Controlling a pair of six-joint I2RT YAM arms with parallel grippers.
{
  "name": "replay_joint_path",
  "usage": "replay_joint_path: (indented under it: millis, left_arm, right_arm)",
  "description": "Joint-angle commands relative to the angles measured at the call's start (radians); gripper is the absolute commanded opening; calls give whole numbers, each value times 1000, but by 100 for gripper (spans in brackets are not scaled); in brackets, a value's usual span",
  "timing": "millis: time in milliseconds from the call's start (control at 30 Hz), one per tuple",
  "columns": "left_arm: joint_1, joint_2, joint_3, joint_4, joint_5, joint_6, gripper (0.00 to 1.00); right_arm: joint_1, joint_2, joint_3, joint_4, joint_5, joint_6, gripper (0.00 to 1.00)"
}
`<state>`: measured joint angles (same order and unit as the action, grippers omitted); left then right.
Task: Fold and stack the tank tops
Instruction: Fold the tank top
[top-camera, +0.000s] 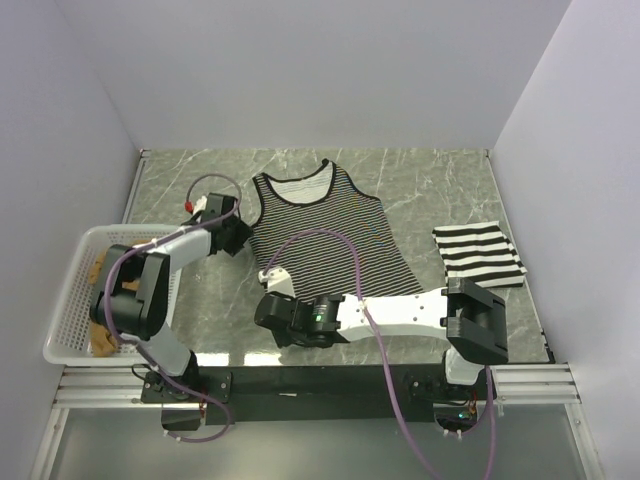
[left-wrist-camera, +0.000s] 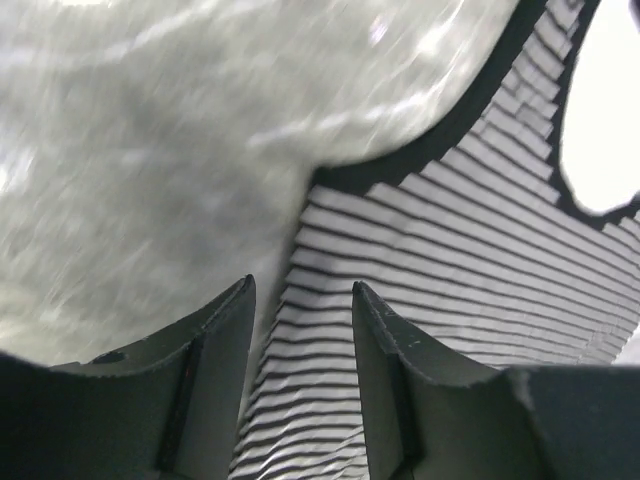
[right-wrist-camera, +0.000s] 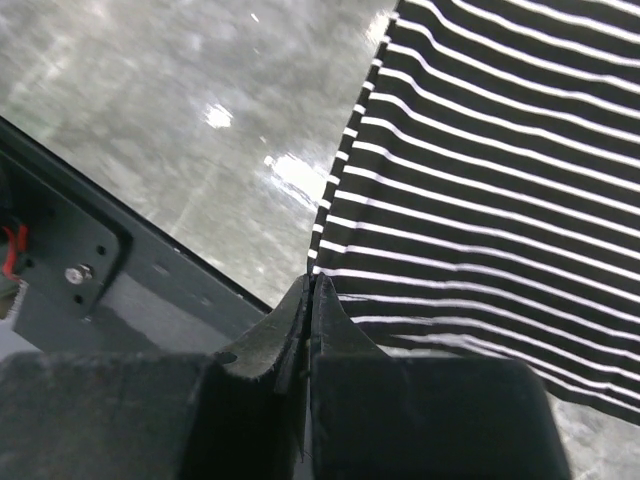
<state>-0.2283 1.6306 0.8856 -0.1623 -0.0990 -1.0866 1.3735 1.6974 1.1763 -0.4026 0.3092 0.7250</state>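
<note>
The thin-striped tank top (top-camera: 325, 240) with the black-trimmed neck lies spread flat mid-table. My left gripper (top-camera: 240, 235) is open at its left side, below the armhole. In the left wrist view, the left gripper (left-wrist-camera: 300, 285) has the side edge of the thin-striped top (left-wrist-camera: 450, 260) between its fingers. My right gripper (top-camera: 268, 275) is at the top's near-left hem corner. In the right wrist view, the right gripper (right-wrist-camera: 312, 282) is shut on that corner of the cloth (right-wrist-camera: 480, 180). The wide-striped tank top (top-camera: 478, 253) lies folded at the right. The tan-brown top (top-camera: 103, 345) sits in the basket.
A white mesh basket (top-camera: 70, 290) stands at the table's left edge, beside the left arm. The right arm reaches leftward along the near edge, across the black rail (right-wrist-camera: 120, 270). White walls close the back and both sides.
</note>
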Motion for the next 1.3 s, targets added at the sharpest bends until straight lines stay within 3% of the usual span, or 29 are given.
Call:
replay_joint_path:
  millis: [0,433,633,900,933,1100,1267]
  left_arm:
    - [-12,53,114,-54,-90,7,49]
    - [-34,176,179,-109,-160,17,42]
    - [-42,233,231,-134,-176,31,33]
    - [-51,244,266,-187,-234,20,10]
    - [-51,241,271,-203,-240,25,1]
    - [-49,193,318,-278,-333,33,1]
    - [-26,161,365,-353,-380,51,1]
  right_arm:
    - [-4,-31,-4,16,-2,16,0]
    - [-16,-59,-35,18,1,17,0]
    - [-19,-67,-40,22,2,19,0]
    - [-17,-90,-58,31,-10,25,0]
    - [-17,-94,-64,33,-13,28,0]
    - [-5,-81,-50,80,-80,33,0]
    - [21,-1,72,100,-175,11,0]
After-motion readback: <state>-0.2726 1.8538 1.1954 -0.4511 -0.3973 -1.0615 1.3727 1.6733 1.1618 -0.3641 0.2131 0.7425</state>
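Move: The tank top's near-side underarm corner, where the left armhole meets the side edge, lies about 4 cm ahead of the half-open left hand, 1 cm to its right and 2 cm below. The left strap's top is some 16 cm ahead and 5 cm right; the hem corner already pinched by the right hand is roughly 25 cm back and 10 cm right. From the right hand the underarm corner lies some 29 cm ahead, 8 cm left and 7 cm below. The left hand reaches about 4 cm forward and sinks 2 cm to the underarm corner, shuts its half-open fingers to pinch it, then draws it some 2.5 cm left and slightly back while the hand rolls with its left side rising, nearly 20 degrees in all. The right hand keeps its pinch on the hem corner, easing 1 cm right, then goes back and about 2 cm left together with the left hand. ##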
